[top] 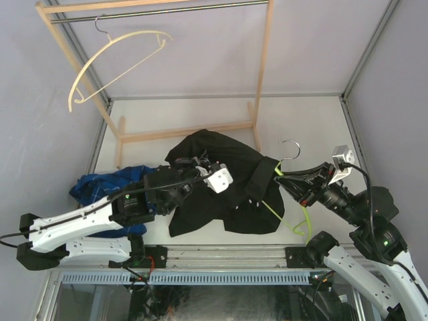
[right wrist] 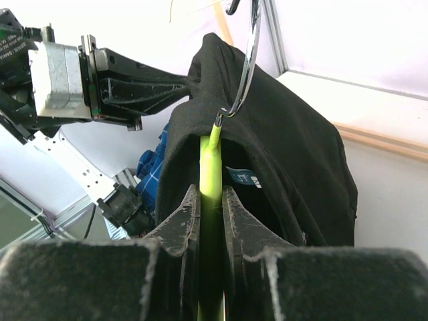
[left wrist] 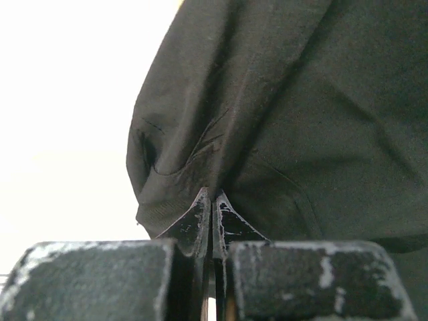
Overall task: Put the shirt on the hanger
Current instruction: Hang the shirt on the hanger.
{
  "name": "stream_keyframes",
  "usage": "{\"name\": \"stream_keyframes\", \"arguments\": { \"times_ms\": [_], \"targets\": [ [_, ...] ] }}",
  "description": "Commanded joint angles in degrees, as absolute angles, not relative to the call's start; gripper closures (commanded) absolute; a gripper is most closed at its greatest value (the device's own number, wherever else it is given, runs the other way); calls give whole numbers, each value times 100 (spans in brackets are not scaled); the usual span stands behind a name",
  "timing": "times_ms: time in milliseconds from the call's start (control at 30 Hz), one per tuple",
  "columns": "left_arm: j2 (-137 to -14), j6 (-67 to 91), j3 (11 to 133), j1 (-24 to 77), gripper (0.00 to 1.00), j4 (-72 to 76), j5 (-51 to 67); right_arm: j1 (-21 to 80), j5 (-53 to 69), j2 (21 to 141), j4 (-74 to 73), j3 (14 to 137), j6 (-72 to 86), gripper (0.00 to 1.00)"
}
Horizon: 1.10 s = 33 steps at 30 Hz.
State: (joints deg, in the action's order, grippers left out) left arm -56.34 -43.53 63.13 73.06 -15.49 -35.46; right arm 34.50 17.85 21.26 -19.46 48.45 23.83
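The black shirt (top: 207, 194) is held up over the table, with part of it draped over the lime-green hanger (top: 277, 215). The hanger's silver hook (top: 291, 148) sticks up past the cloth. My right gripper (top: 281, 175) is shut on the hanger's neck (right wrist: 210, 160) just under the hook (right wrist: 247, 60), with black shirt (right wrist: 294, 140) hanging over both sides. My left gripper (top: 200, 164) is shut, its tips (left wrist: 212, 200) pinching a fold of the shirt (left wrist: 287, 120). In the right wrist view the left gripper (right wrist: 182, 83) pulls the cloth out to the left.
A blue plaid shirt (top: 100, 187) lies crumpled at the left, under my left arm. A cream hanger (top: 114, 60) hangs from the metal rail of the wooden rack (top: 262, 73) at the back. The rack's foot (top: 180, 132) crosses the table behind the black shirt.
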Motion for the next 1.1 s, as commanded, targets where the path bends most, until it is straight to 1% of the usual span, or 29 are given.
{"name": "stream_keyframes", "arguments": {
  "times_ms": [0,200,433,667,733,767,833,900,933,1067],
  "targets": [
    [-5331,-4352,6657,7312,100,-1461,-3719,3430,2132,2019,-1558,5108,2233,100],
    [-5190,-3962,7716,7231,100,-2468,-2996,3431,2863,2004,-1582,5100,1936,100],
    [-5269,-3700,8802,7083,100,-3682,-2259,3428,3323,1925,-1302,4947,1896,100],
    [-5517,-3425,9536,7058,100,-4800,-1451,3443,3343,2028,-912,4786,2054,100],
    [-5565,-3373,9607,7054,98,-5010,-1269,3437,3363,2033,-708,4728,2137,100],
    [-5571,-3348,9605,7048,93,-5047,-1291,3437,3375,2046,-620,4698,2155,100],
    [-5567,-3309,9529,7013,77,-4997,-1467,3455,3436,2079,-457,4660,2206,100],
    [-5520,-3285,9420,6953,65,-4880,-1648,3468,3480,2110,-371,4626,2246,100],
    [-5492,-3259,9381,6926,57,-4802,-1755,3478,3483,2131,-350,4604,2256,100],
    [-5293,-3177,9188,6803,37,-4442,-2201,3563,3282,2118,-361,4521,2263,100]
  ]
}}
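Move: The left hand is shut on the black shirt. The green hanger's neck, near the collar the shirt is being drawn along, lies about 14 cm right and 3 cm back of it; the collar opening is some 10 cm right and 4 cm back, all near its height. The right hand grips the hanger, whose neck is about 3 cm ahead of that hand, with the hook roughly 7 cm ahead and 3 cm right. Left hand pulls the pinched shirt up some 11 cm, back and left, then opens; right swings hanger counter-clockwise about 15 degrees. ##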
